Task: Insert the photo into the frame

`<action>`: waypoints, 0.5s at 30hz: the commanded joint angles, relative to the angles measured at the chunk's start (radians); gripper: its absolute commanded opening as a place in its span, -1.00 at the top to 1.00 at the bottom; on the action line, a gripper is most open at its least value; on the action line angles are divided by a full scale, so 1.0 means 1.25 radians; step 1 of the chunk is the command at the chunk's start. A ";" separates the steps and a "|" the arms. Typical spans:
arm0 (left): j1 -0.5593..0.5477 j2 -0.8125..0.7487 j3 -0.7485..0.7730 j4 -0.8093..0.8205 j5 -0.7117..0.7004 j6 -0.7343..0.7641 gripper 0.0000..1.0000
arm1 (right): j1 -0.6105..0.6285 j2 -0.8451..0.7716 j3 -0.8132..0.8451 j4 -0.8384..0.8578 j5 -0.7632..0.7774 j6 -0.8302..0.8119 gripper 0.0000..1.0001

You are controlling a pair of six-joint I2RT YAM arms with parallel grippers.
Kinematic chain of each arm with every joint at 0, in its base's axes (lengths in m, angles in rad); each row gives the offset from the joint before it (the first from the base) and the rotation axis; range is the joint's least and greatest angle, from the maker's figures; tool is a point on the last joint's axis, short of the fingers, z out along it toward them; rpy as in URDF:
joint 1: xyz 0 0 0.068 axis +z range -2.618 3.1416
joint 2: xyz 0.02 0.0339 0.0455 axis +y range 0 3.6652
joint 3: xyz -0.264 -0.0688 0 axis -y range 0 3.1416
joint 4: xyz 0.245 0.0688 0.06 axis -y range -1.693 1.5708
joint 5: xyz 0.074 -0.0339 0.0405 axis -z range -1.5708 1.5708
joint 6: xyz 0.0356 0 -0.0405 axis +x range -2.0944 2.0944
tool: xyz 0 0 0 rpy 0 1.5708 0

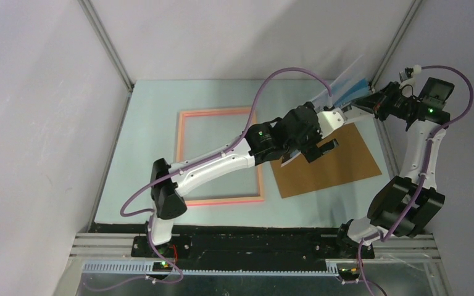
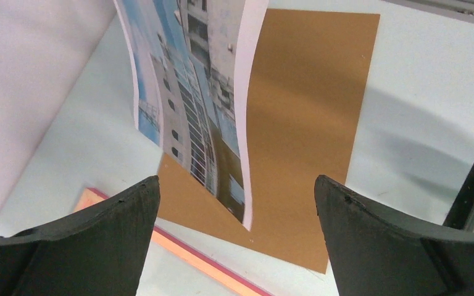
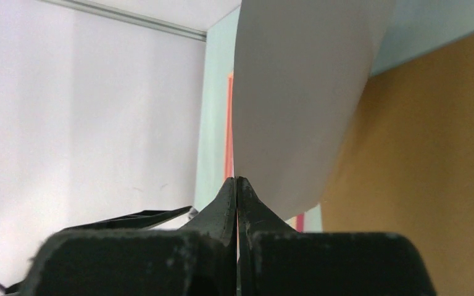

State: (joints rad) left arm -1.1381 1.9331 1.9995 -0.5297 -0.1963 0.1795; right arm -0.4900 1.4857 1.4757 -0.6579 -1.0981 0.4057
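The photo (image 1: 349,86) is lifted off the table and bows in the air. My right gripper (image 1: 362,106) is shut on one of its edges. In the right wrist view the fingertips (image 3: 237,179) pinch the photo's white back (image 3: 296,92). In the left wrist view the printed side of the photo (image 2: 191,92) hangs down, its lower corner just above the brown backing board (image 2: 302,123). My left gripper (image 2: 236,180) is open wide near that corner and touches nothing; from above it (image 1: 308,153) hovers over the board's left end. The salmon-pink frame (image 1: 188,114) lies flat to the left.
The brown backing board (image 1: 339,163) lies flat right of the frame, under the photo. Grey walls close in the left, back and right sides. The frame's border (image 2: 185,253) runs well below the left fingers and off to their left. The right arm stands close to the right wall.
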 commanded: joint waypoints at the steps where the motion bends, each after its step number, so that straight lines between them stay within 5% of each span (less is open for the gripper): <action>1: -0.011 0.022 0.074 0.012 -0.042 0.048 -0.99 | 0.004 -0.056 0.019 0.068 -0.044 0.121 1.00; 15: -0.051 0.129 0.195 0.016 -0.116 0.070 -0.94 | -0.003 -0.136 -0.017 0.116 -0.080 0.231 1.00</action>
State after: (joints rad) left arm -1.1954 2.0781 2.1883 -0.5350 -0.2878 0.2310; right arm -0.4881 1.3415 1.4593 -0.5392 -1.1503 0.6518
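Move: The right hand already pinches the photo's right-hand edge, and the sheet droops away from it, its middle about 6 cm left, 1 cm back and some 11 cm below those fingers. From the open left hand the photo's middle lies about 8 cm ahead, 2 cm right and 8 cm lower. Below on the table are the brown backing, roughly 6 cm right, 2 cm ahead and 27 cm down, and the frame, about 25 cm left, 3 cm ahead and equally low. Keeping its shut fingers pinched on the photo's edge, the right hand hoists it about 6 cm, easing back and slightly left with hardly any turn. Meanwhile the left hand, fingers wide open and pointing right and forward, slides some 4 cm right towards the hanging sheet, rising a little and sinking again; whether a finger touches the paper can't be seen. ##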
